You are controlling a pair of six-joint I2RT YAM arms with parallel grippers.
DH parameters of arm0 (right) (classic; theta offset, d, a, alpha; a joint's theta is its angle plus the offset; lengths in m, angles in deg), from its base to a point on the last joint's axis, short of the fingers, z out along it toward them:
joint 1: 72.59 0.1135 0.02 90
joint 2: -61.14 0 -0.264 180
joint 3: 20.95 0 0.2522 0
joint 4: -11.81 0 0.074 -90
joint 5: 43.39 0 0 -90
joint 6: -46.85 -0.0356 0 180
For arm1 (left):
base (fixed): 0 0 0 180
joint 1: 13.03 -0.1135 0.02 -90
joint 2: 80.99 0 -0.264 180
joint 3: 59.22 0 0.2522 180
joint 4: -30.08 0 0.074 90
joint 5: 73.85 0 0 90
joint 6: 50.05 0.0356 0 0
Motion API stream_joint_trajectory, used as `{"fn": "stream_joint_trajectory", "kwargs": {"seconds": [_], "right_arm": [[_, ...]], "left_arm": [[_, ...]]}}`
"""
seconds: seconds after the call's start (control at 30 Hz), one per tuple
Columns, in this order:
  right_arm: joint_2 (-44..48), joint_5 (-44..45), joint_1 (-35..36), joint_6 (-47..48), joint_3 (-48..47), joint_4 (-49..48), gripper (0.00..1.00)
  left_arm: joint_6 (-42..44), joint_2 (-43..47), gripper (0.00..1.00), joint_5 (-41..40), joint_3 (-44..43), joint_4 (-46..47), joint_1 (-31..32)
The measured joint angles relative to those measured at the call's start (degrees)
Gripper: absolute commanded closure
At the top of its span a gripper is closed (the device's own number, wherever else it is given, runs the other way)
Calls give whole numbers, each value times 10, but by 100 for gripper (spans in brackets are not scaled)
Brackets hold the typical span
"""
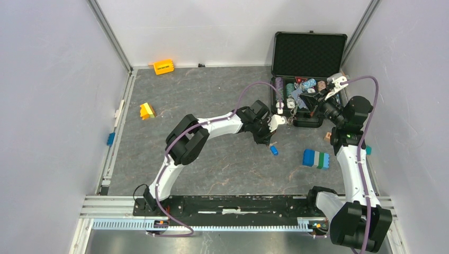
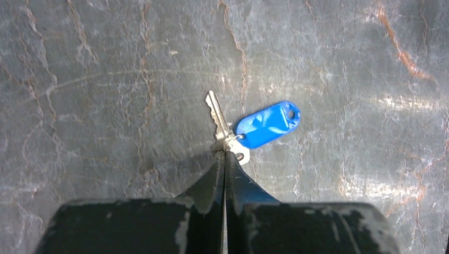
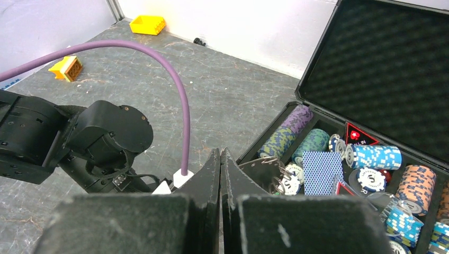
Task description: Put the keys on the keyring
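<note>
A blue key (image 2: 267,124) with a short silver blade (image 2: 214,112) lies flat on the dark table. My left gripper (image 2: 225,154) points down at it and is shut on the key's metal head. From above, the key (image 1: 274,150) shows just below that gripper (image 1: 270,139). My right gripper (image 3: 220,152) is shut, held over the case's front edge. The dark-grey keyring (image 3: 260,170), with wire loops, hangs from its tips on their right side. The keyring (image 1: 290,112) dangles left of the right gripper (image 1: 308,104). A green speck sits by the loops; I cannot tell what it is.
An open black case (image 1: 310,53) at the back right holds stacks of poker chips (image 3: 375,157) and a card deck (image 3: 323,172). A blue, green and white block (image 1: 316,158) lies by the right arm. A yellow block (image 1: 147,110) and an orange block (image 1: 163,66) sit to the left.
</note>
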Motion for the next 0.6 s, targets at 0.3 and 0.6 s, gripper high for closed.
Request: {"fn": "stream_joint_trajectory", "kwargs": {"seconds": [0.3,0.6], "right_arm": [[0,0,0,0,0,-2,100],[0,0,0,0,6,-3,100]], "left_arm": [[0,66,98,-15,95,2,-7],[0,133,98,-15,196,27,-33]]}}
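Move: The key's head is at the left fingertips, its middle some 2 cm to their right, just off the table; the blue tag lies 2 cm back and 3 cm right. The raised keyring hangs roughly 12 cm right and 7 cm ahead, about 18 cm up. The blue blocks stand about 20 cm right and 6 cm back. From the right hand, the key is some 12 cm left, 8 cm back and 25 cm below. Still pinching the head of the key, the left hand drags it and its blue tag low over the table about 7 cm to the left and a couple of centimetres back, away from the raised keyring towards open table. The fingers stay shut and the height hardly changes. ##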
